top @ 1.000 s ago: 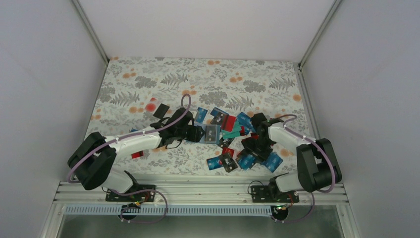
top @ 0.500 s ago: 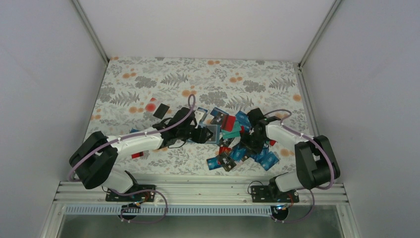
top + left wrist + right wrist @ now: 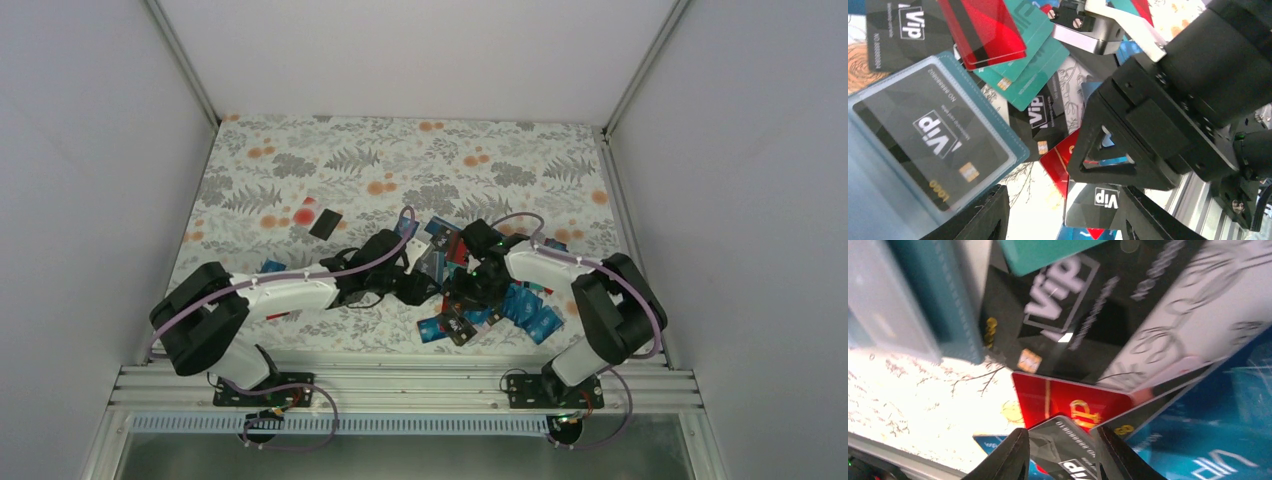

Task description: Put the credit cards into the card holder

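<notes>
The card holder [image 3: 998,131], teal with a clear pocket showing a black Vip card, lies at the left of the left wrist view. My left gripper [image 3: 1063,200] is open, its left finger [image 3: 983,215] against the holder's lower edge. The credit cards [image 3: 505,300] lie heaped on the cloth in red [image 3: 980,27], teal [image 3: 1033,45], blue and black. My right gripper [image 3: 1062,440] is partly open over a black credit card [image 3: 1068,445], lying partly on a red card [image 3: 1068,400]. In the top view the left gripper [image 3: 418,287] and right gripper [image 3: 465,290] nearly meet beside the holder [image 3: 432,262].
A black card [image 3: 325,222] and a red one [image 3: 306,213] lie apart at the left of the flowered cloth. An aluminium rail [image 3: 400,380] runs along the near edge. White walls close in both sides and the back.
The right gripper has swung left across the card pile toward the left gripper, and its jaws have narrowed a little over the black card. The left gripper has edged right with the holder beside it.
</notes>
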Motion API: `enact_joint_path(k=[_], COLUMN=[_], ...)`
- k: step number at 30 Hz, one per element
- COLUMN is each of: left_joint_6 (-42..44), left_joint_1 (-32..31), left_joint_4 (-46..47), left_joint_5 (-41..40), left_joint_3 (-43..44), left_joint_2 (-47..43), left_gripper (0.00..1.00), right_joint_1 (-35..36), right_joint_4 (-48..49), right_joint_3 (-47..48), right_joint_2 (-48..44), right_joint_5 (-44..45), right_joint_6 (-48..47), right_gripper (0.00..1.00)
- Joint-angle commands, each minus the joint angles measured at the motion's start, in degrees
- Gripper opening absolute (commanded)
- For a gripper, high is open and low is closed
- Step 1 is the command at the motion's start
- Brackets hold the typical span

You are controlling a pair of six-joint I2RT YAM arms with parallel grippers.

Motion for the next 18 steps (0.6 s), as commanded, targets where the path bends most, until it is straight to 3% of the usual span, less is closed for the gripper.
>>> enact_joint_path(k=[1,12,18], left_joint_6=[0.8,0.0,-0.1], left_joint_1=[0.0,-0.1,0.0], left_joint_4=[0.5,-0.5,-2.2], left_joint_5=[-2.6,-3.6,-4.7], left_joint_3=[-1.7,-5.7,-6.9], left_joint_2=[-2.2,-7.7,-10.1], left_gripper=[0.55,0.55,0.55], right_joint_1=[4.1,16.0,17.0], right_joint_4=[1.7,6.0,3.8], right_joint_3=[-2.5,-3.0,0.4], right_joint_2=[2.9,5.2,6.8], right_joint_5=[-0.1,-2.4,1.6], right_joint_6=[0.6,5.2,5.6], right_gripper=[0.35,0.36,0.36])
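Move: The right hand is down at the cards, its fingertips by the far end of a striped black card whose middle lies some 4 cm back and 1 cm left. A red card sits about 1 cm ahead, a blue card 4 cm back and 7 cm left, another black VIP card 5 cm ahead and 1 cm left; the open card holder is roughly 13 cm left and 9 cm ahead. From the left hand the striped card is about 8 cm right, 8 cm back and 8 cm below. Leftward and back towards the near table edge, keeping level, the right hand sweeps about 9 cm in all, turning some 10 degrees counter-clockwise. Its fingertips stay down and parted at the same gap, dragging the striped black card with the red and blue ones over the table. The left hand draws about 4 cm left above the card holder, staying open. ##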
